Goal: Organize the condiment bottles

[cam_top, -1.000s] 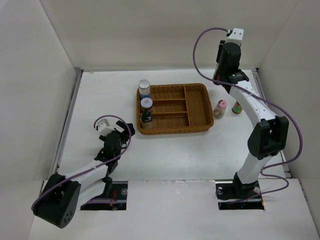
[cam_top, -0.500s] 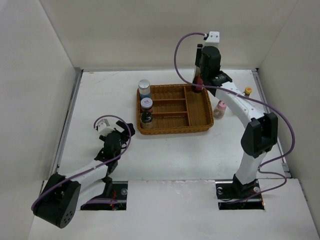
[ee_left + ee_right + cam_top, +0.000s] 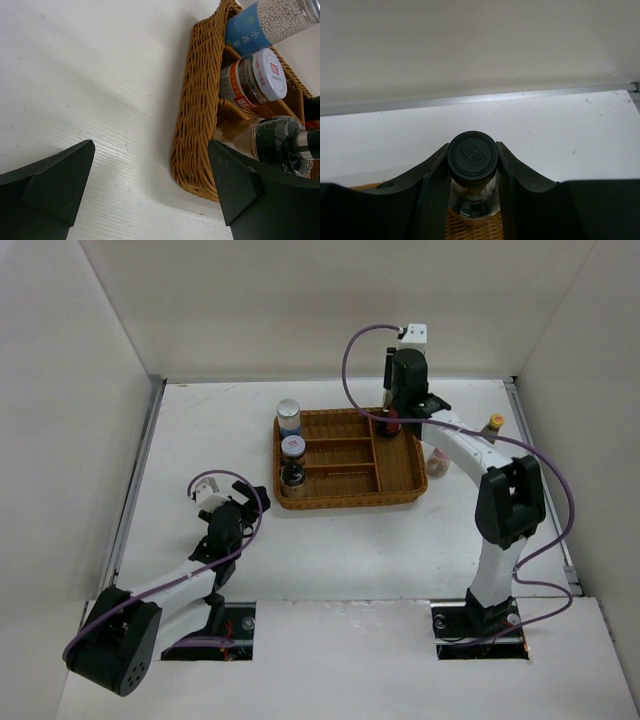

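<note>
My right gripper [image 3: 395, 422] is shut on the neck of the tall clear black-capped bottle [image 3: 472, 154], holding it upright over the back right part of the brown wicker tray [image 3: 350, 498]. Three condiment bottles stand in the tray's left column: the blue-labelled jar [image 3: 289, 417], the white-lidded jar [image 3: 294, 446] and the dark-capped shaker [image 3: 294, 476]. The pink-capped shaker [image 3: 437, 462] and the red yellow-capped bottle [image 3: 492, 424] stand on the table right of the tray, partly hidden by my right arm. My left gripper [image 3: 226, 506] is open and empty, just above the table left of the tray [image 3: 200, 115].
White walls enclose the table on the left, back and right. A metal strip runs along the back edge [image 3: 520, 96]. The tray's middle compartments [image 3: 340, 455] hold nothing. In the left wrist view the tray's corner lies just beyond my right fingertip [image 3: 240, 185].
My right arm has swung left with the black-capped bottle, from right of the tray to over its back right compartment, uncovering the yellow cap. The left arm has not moved.
</note>
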`<move>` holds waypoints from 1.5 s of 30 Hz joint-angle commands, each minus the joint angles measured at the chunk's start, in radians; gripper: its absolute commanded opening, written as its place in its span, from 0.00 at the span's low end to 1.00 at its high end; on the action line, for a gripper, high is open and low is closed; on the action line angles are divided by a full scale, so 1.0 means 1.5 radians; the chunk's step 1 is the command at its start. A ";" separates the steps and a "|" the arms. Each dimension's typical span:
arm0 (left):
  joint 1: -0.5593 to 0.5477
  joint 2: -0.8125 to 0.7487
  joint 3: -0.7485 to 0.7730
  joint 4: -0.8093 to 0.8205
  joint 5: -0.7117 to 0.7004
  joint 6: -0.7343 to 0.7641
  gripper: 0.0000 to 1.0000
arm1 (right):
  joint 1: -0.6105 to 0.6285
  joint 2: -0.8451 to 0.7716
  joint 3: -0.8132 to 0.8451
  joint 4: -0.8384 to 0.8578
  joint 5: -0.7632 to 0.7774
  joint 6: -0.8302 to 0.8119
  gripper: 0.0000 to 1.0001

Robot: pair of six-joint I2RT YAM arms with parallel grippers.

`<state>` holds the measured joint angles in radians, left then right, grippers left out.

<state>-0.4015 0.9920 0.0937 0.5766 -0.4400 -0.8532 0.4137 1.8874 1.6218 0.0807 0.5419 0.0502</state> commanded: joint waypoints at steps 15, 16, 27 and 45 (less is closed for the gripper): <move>-0.005 -0.004 0.010 0.042 0.006 0.003 1.00 | 0.010 -0.087 -0.116 0.145 0.005 0.058 0.79; -0.005 -0.002 0.010 0.042 0.006 0.003 1.00 | 0.010 -0.096 -0.117 0.143 0.004 0.060 0.82; -0.005 -0.012 0.008 0.042 0.010 0.003 1.00 | -0.024 -0.338 -0.277 0.115 0.014 0.084 0.97; -0.010 0.001 0.011 0.043 0.018 0.003 1.00 | -0.292 -0.328 -0.384 0.010 0.013 0.169 0.98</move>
<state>-0.4141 0.9936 0.0937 0.5953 -0.4210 -0.8528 -0.0078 1.3895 0.9745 0.0803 0.6193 0.2897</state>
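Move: The right hand holds the tall black-capped bottle by its top, with the far end of the box's right compartment straight below, about 26 cm under the hand point. The yellow-capped bottle stands some 22 cm to the right and 9 cm nearer, its middle about 18 cm lower; the pink-capped bottle is roughly 12 cm right, 12 cm back and 23 cm down. From the left hand, that compartment end lies about 24 cm ahead, 31 cm right and 6 cm lower. Down first, by about 3 cm, the right hand sets the tall bottle into the compartment, its half-open fingers spreading wide to let go of the top. It then rises and draws back clear, sweeps some 24 cm right while yawing about 30 degrees clockwise, and sinks with open fingers towards the yellow-capped bottle, stopping short of it. ##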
